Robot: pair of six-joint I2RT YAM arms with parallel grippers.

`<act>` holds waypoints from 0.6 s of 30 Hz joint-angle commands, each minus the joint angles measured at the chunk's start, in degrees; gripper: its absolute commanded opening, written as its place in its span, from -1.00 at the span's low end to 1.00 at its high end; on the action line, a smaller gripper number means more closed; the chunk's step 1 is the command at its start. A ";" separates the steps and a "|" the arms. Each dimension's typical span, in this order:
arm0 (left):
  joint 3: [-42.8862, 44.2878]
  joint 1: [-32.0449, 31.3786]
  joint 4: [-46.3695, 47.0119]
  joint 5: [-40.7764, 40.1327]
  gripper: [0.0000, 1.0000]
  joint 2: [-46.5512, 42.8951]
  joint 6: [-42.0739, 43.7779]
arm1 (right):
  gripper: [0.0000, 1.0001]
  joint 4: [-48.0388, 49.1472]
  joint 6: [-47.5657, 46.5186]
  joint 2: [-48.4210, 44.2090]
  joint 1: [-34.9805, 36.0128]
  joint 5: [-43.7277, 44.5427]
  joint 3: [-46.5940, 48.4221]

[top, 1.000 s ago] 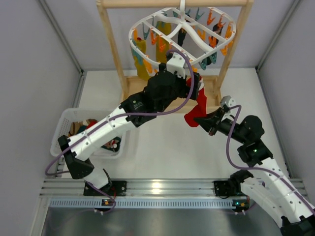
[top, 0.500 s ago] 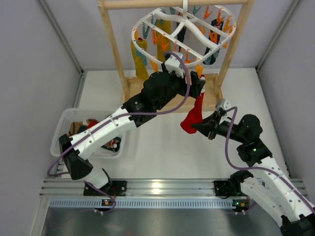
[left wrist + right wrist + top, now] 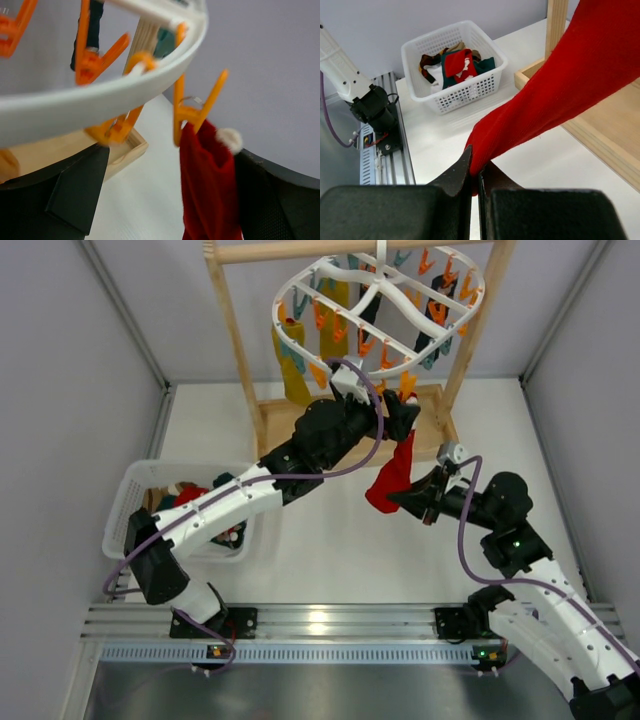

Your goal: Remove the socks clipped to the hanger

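The white hanger [image 3: 380, 295] hangs from the wooden rack with orange and teal clips. Mustard-yellow socks [image 3: 290, 365] and dark socks [image 3: 440, 302] hang at its far side. A red sock [image 3: 398, 468] hangs from an orange clip [image 3: 192, 112] under the hanger's near rim [image 3: 100, 100]. My left gripper [image 3: 397, 412] is open just below that rim. In the left wrist view the red sock [image 3: 207, 185] lies between its fingers [image 3: 75, 195], close to the right one. My right gripper [image 3: 405, 502] is shut on the sock's lower end [image 3: 555, 95], pulling it taut.
A white basket [image 3: 135, 490] holding several removed socks sits at the left; it also shows in the right wrist view [image 3: 452, 65]. The wooden rack's base tray [image 3: 430, 430] and uprights [image 3: 232, 335] stand behind the grippers. Grey walls close in both sides.
My left gripper has stayed at about the same height by the hanger's near rim, and the hanger is in much the same place. My right gripper shifted slightly left with the red sock's end and has held still since.
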 commanded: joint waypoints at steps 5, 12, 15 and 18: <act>-11.15 -0.16 4.17 -7.15 0.98 -10.49 -8.18 | -1.00 4.30 2.17 0.67 -0.26 5.63 0.96; -16.87 -1.04 0.57 -5.49 0.98 -17.62 -7.66 | -1.00 6.23 2.18 4.54 0.27 8.36 1.57; -16.53 -3.32 -1.27 -3.38 0.98 -18.15 -7.14 | -1.00 6.14 1.30 5.94 1.06 10.91 1.93; -13.64 -5.61 -2.42 -3.10 0.98 -17.71 -5.82 | -1.00 7.37 1.65 6.47 1.67 11.45 1.84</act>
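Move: The orange clip biting the red sock's cuff is just off the left gripper's open fingers, about 3 cm to their right, level fore and aft and some 4 cm higher. A second orange clip stands roughly 4 cm ahead of the left hand, 2 cm left and 4 cm up; the sock's toe is about 10 cm back, 2 cm right and 11 cm below. From the right gripper, which holds that toe, the clip is about 10 cm ahead, 1 cm right and 15 cm up. Dip the left gripper about 4 cm, easing left, then draw it back some 6 cm and farther left away from the clip and cuff while rising to its starting height, fingers kept wide open. Meanwhile keep the sock's toe pinched in the right gripper and carry it about 4 cm forward and slightly down, beneath the hanger, turning a little clockwise. ##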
